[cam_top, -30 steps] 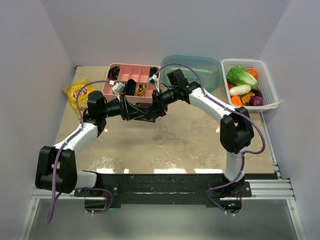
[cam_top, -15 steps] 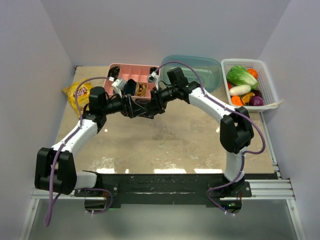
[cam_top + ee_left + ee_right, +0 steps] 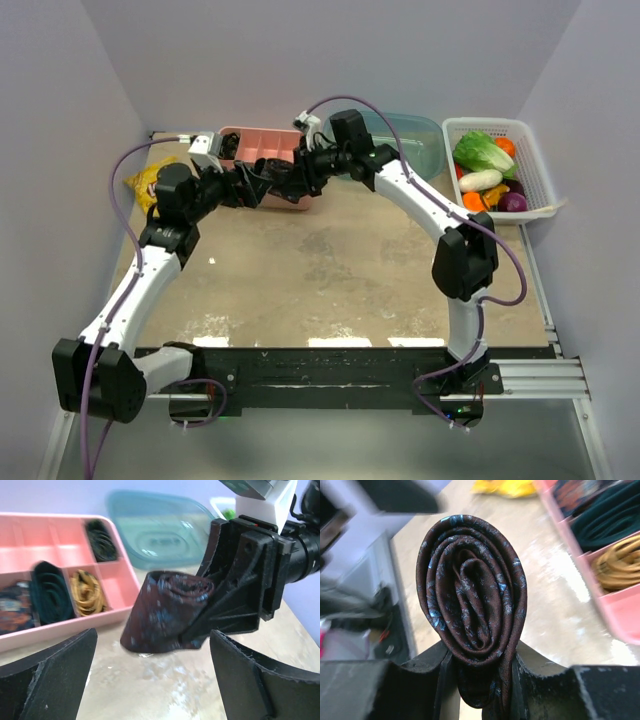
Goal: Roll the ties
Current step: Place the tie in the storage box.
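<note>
The dark brown-maroon tie [image 3: 472, 610] with small blue flecks is rolled into a tight coil. My right gripper [image 3: 480, 655] is shut on its lower part and holds it above the table, just in front of the pink divided tray [image 3: 262, 150]. In the left wrist view the coil [image 3: 167, 612] hangs in the right gripper's black jaws. My left gripper [image 3: 152, 650] is wide open, a finger on each side below the coil, not touching it. In the top view the left gripper [image 3: 258, 186] and the right gripper [image 3: 292, 184] meet at the tray's front edge.
The tray's compartments hold other rolled ties: dark green [image 3: 47, 592], gold [image 3: 87, 592], black [image 3: 102, 540]. A teal container [image 3: 400, 140] lies behind the right arm. A white basket of vegetables [image 3: 500, 165] stands at the far right. A yellow snack bag [image 3: 143, 182] lies at the far left.
Both grippers have moved away from the arm bases toward the pink tray, the coil going with the right gripper. The left arm has stretched out and its base link has swung left.
</note>
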Action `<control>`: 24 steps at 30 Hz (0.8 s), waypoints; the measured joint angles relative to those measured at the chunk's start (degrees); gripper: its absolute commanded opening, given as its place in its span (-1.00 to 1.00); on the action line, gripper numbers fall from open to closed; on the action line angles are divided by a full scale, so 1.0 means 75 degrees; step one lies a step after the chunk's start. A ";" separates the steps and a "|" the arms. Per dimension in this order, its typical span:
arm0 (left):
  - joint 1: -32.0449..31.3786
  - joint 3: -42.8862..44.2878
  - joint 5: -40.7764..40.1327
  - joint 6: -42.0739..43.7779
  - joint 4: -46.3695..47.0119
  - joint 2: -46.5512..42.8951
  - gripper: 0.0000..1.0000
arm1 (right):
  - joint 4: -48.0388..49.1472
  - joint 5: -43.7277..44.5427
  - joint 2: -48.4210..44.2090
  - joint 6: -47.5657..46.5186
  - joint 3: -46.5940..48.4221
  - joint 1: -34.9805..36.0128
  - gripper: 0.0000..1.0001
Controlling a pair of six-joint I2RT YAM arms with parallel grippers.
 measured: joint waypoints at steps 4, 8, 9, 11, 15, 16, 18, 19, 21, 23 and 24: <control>0.0000 0.0015 -0.1087 0.0064 -0.0189 -0.0393 1.00 | 0.0099 0.1230 0.0481 0.0466 0.0697 0.0000 -1.00; 0.0000 0.0017 -0.1673 0.0192 -0.0338 -0.0449 1.00 | 0.0207 0.2498 0.0842 0.0973 0.1020 0.0000 -1.00; 0.0000 0.0015 -0.1786 0.0207 -0.0411 -0.0449 0.99 | 0.0242 0.2795 0.0953 0.1122 0.1105 -0.0003 -1.00; 0.0000 0.0017 -0.1970 0.0265 -0.0568 -0.0452 1.00 | 0.0373 0.3381 0.1201 0.1413 0.1303 0.0000 -1.00; 0.0000 0.0017 -0.2168 0.0341 -0.0731 -0.0452 1.00 | 0.0682 0.4348 0.1722 0.1976 0.1530 -0.0003 -1.00; 0.0000 0.0015 -0.2186 0.0350 -0.0743 -0.0452 0.99 | 0.0778 0.4546 0.1848 0.2113 0.1539 -0.0003 -1.00; 0.0000 0.0015 -0.2212 0.0367 -0.0758 -0.0452 0.99 | 0.0883 0.4881 0.2078 0.2340 0.1545 0.0000 -1.00; 0.0000 0.0015 -0.2229 0.0385 -0.0764 -0.0452 1.00 | 0.0938 0.5097 0.2226 0.2483 0.1565 0.0003 -1.00; 0.0000 0.0015 -0.2232 0.0391 -0.0769 -0.0452 1.00 | 0.0956 0.5426 0.2468 0.2672 0.1644 0.0023 -1.00; 0.0000 0.0012 -0.2235 0.0391 -0.0781 -0.0452 0.99 | 0.0947 0.5735 0.2634 0.2812 0.1696 0.0055 -1.00; 0.0000 0.0009 -0.2235 0.0391 -0.0790 -0.0452 1.00 | 0.0933 0.5893 0.2696 0.2873 0.1696 0.0076 -1.00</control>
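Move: The right hand holds the rolled tie; the storage box's empty front-right compartment lies about 16 cm ahead, 1 cm right and 18 cm below. The golden tie sits some 5 cm left of that compartment, the dark coiled tie about 9 cm beyond it, and the clear teal bin's middle some 20 cm right and 9 cm farther out. From the left hand the compartment is roughly 17 cm ahead, 12 cm right, 22 cm down. Right swings the tie 15 cm forward and 10 down, clockwise, towards the empty compartment; left hand shifts left. ##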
